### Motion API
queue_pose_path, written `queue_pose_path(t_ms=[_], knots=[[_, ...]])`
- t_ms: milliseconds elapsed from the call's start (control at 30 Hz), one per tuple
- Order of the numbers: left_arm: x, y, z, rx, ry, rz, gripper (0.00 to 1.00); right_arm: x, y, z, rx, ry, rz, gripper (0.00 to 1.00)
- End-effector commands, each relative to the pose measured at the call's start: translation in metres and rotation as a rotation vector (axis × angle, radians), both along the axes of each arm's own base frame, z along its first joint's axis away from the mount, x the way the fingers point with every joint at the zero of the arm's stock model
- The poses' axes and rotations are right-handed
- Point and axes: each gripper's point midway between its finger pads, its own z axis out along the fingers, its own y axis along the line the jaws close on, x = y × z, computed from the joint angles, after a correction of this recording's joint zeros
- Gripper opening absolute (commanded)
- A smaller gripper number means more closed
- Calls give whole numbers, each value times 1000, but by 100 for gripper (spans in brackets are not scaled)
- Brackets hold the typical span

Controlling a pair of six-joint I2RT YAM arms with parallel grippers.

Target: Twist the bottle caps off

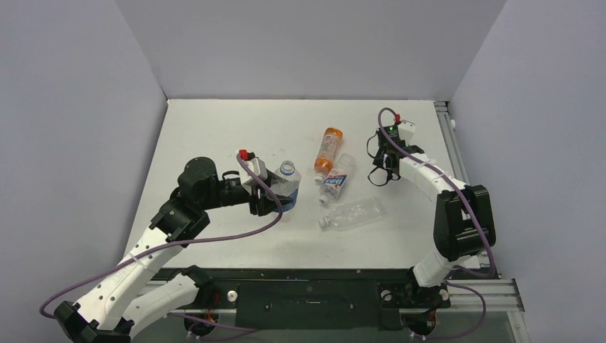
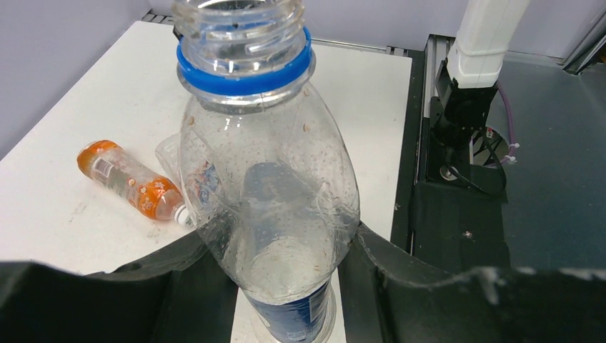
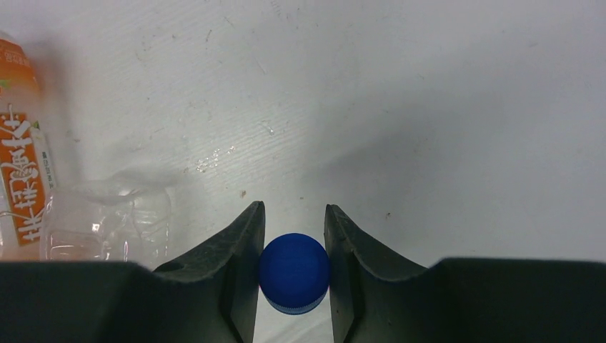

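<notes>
The Pepsi bottle (image 1: 286, 187) stands upright with my left gripper (image 1: 266, 199) shut on its body. In the left wrist view the bottle (image 2: 268, 179) has an open neck with only the blue ring (image 2: 243, 77) on it, and my left gripper (image 2: 282, 246) squeezes its sides. My right gripper (image 1: 384, 174) is at the right of the table. It is shut on the blue cap (image 3: 294, 271) just above the table top, as the right wrist view of that gripper (image 3: 294, 266) shows. The orange bottle (image 1: 327, 150), the short labelled bottle (image 1: 336, 182) and the plain bottle (image 1: 354, 213) lie on their sides mid-table.
The white table (image 1: 214, 136) has grey walls behind and to the left. A metal rail (image 1: 449, 136) runs along its right edge. The lying bottles sit between the two grippers. In the right wrist view the orange bottle (image 3: 18, 164) and a clear bottle (image 3: 107, 221) lie to the left.
</notes>
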Motion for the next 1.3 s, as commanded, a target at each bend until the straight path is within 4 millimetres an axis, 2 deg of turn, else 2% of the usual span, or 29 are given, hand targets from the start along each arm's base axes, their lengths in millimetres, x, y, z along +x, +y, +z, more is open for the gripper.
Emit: queue_pose_path(t_ms=[0, 100, 233, 367, 433, 567, 667, 800, 867, 900, 933, 967, 1000, 1033, 1067, 1100, 1133, 1167, 1200, 1233, 1267], knots=[[2, 4, 19, -31, -73, 21, 0, 17, -1, -1, 30, -72, -51, 17], [3, 4, 21, -33, -77, 22, 0, 14, -1, -17, 50, -33, -55, 23], [5, 3, 25, -42, -87, 27, 0, 5, -5, -42, 43, 43, -65, 24], [6, 3, 30, -47, -95, 32, 0, -2, -10, -56, 13, 92, -75, 24], [7, 3, 31, -49, -99, 33, 0, -4, -11, -60, 8, 104, -74, 29], [8, 2, 30, -47, -95, 34, 0, -5, -9, -64, 15, 105, -69, 50], [7, 2, 30, -44, -90, 33, 0, -6, -8, -61, 25, 96, -62, 70], [7, 2, 29, -43, -91, 32, 0, -3, -4, -40, 51, 41, -54, 74], [7, 2, 29, -45, -88, 32, 0, 2, 1, -14, 74, -14, -37, 73], [7, 2, 29, -45, -87, 32, 0, 7, 7, 11, 92, -67, -18, 73], [7, 2, 30, -48, -87, 32, 0, 8, 15, 26, 103, -96, 10, 72], [7, 2, 29, -47, -85, 31, 0, 11, 21, 56, 111, -156, 38, 72], [7, 1, 29, -48, -83, 32, 0, 15, 36, 93, 129, -232, 78, 72], [7, 1, 28, -48, -82, 31, 0, 13, 42, 107, 120, -248, 113, 72], [8, 1, 28, -49, -81, 32, 0, 11, 58, 142, 133, -310, 159, 72], [8, 0, 27, -49, -78, 33, 0, 8, 66, 157, 129, -333, 197, 72], [9, 0, 27, -51, -75, 34, 0, 2, 86, 191, 159, -395, 260, 72], [9, 0, 27, -52, -73, 36, 0, -2, 97, 206, 164, -422, 313, 72], [10, 0, 28, -56, -75, 38, 0, -13, 120, 237, 204, -484, 396, 73], [10, 0, 29, -58, -75, 40, 0, -21, 133, 251, 213, -512, 462, 74], [10, 0, 29, -59, -75, 41, 0, -37, 158, 279, 271, -566, 574, 75]])
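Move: The right hand, already pinching the blue cap, is over bare table: the drop spot is about 8 cm below and some 2 cm back. The blue-label bottle lies about 12 cm to this hand's left, level with it; the orange bottle about 15 cm left and 8 cm ahead; the clear bottle about 6 cm left and 13 cm back, all about 5 cm lower. From the left hand the drop spot is roughly 20 cm ahead, 27 cm right and 31 cm below. The right hand lowers the blue cap about 7 cm almost straight down, easing slightly back, to the bare table right of the blue-label bottle, then opens its fingers wide and lets go of the cap. It then climbs quickly some 26 cm and swings about 10 cm left, back towards the opened Pepsi bottle, its fingers tipping up about 30 degrees, while the left hand stays in place and keeps its grip on that bottle. ##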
